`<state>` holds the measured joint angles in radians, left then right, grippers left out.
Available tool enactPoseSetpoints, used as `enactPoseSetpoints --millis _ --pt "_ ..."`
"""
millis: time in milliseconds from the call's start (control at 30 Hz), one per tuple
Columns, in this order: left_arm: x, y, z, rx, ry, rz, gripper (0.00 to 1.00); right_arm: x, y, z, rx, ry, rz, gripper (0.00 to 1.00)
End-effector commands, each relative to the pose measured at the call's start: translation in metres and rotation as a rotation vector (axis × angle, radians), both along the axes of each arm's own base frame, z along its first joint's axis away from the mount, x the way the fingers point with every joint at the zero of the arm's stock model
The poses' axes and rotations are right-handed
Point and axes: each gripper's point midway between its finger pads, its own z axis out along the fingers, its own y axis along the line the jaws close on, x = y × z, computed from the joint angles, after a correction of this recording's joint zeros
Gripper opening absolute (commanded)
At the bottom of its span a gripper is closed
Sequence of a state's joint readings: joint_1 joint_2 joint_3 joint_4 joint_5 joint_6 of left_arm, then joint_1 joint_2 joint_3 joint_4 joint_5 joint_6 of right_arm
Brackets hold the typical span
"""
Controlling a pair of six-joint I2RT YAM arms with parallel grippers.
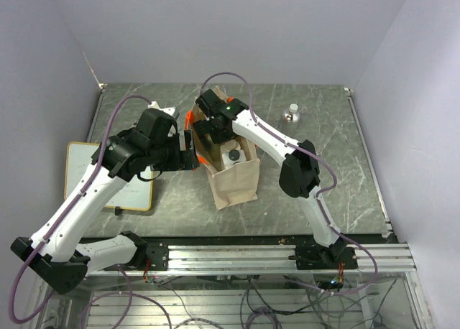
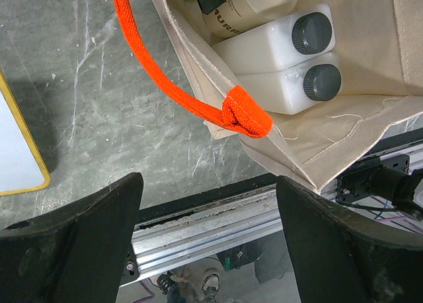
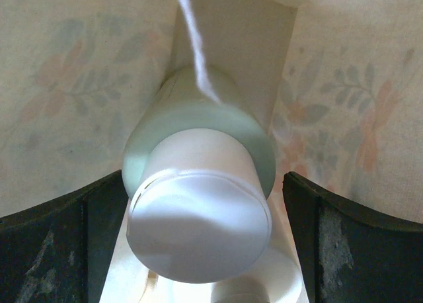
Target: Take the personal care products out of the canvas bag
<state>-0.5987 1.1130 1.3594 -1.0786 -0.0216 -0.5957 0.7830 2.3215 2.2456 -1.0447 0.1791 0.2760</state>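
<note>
The canvas bag (image 1: pixel 236 179) stands mid-table with its mouth up and its orange handles (image 2: pixel 178 91) hanging out. My right gripper (image 1: pixel 215 131) is down inside the bag (image 3: pixel 66 85), open, its fingers on either side of a pale bottle with a white cap (image 3: pixel 198 190) without touching it. My left gripper (image 1: pixel 190 156) hovers open and empty (image 2: pixel 208 240) just left of the bag's rim (image 2: pixel 198 58). Two white squarish bottles with dark caps (image 2: pixel 271 42) (image 2: pixel 284 85) lie side by side inside. A cream-coloured bottle (image 2: pixel 244 5) lies beyond them. A small clear round bottle (image 1: pixel 291 113) stands on the table at the back right.
A whiteboard with a yellow frame (image 1: pixel 108 174) lies flat on the left of the table, its corner (image 2: pixel 16 157) showing in the left wrist view. The aluminium rail (image 1: pixel 237 257) runs along the near edge. Walls close in the table's back and sides.
</note>
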Motion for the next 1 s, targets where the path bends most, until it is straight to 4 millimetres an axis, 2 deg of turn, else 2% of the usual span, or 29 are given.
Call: enactPoseSetpoints --millis 0,300,400,567,600,667,700,867,967 --pt "0.005 -0.001 0.007 -0.019 -0.026 0.007 0.92 -0.014 -0.009 -0.034 -0.063 0.095 -0.002 1.0" --pt "0.002 0.003 0.008 -0.006 -0.023 0.014 0.92 -0.009 -0.005 -0.05 -0.071 0.1 0.005 0.97" --pt "0.001 0.004 0.008 -0.007 -0.021 0.019 0.92 -0.005 -0.001 -0.042 -0.049 0.082 0.012 0.88" --pt "0.001 0.001 0.01 -0.027 -0.02 0.022 0.92 0.003 0.009 -0.008 0.02 0.024 0.019 0.69" --pt "0.001 0.0 0.009 -0.032 -0.017 0.023 0.92 0.004 0.012 0.0 0.043 0.009 0.024 0.62" --pt "-0.001 -0.001 0.007 -0.05 -0.008 0.027 0.92 0.007 0.016 0.016 0.084 -0.024 0.021 0.32" --pt "-0.002 -0.003 0.006 -0.06 -0.004 0.03 0.92 0.008 0.017 0.023 0.1 -0.041 0.018 0.27" --pt "-0.009 -0.007 0.0 -0.125 0.018 0.048 0.91 0.015 0.022 0.051 0.187 -0.083 -0.018 0.18" --pt "-0.011 -0.007 0.001 -0.145 0.019 0.059 0.91 0.017 0.022 0.068 0.239 -0.092 -0.046 0.04"
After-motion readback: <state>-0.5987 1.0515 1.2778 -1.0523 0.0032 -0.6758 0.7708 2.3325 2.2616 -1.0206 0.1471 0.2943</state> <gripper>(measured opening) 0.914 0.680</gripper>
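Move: The right hand's open fingers straddle the cream cap of the green bottle in the canvas bag, whose middle is about 6 cm below, 2 cm ahead and 1 cm left. A cream-capped bottle stands some 4 cm back and 4 cm right, the nearer dark-capped bottle 7 cm back and 6 cm right, both about 7 cm lower. From the left hand the green bottle lies roughly 14 cm ahead, 8 cm right and 20 cm below. Right hand sinks about 1 cm, closes its fingers to pinch the green bottle, then rises about 1 cm. ##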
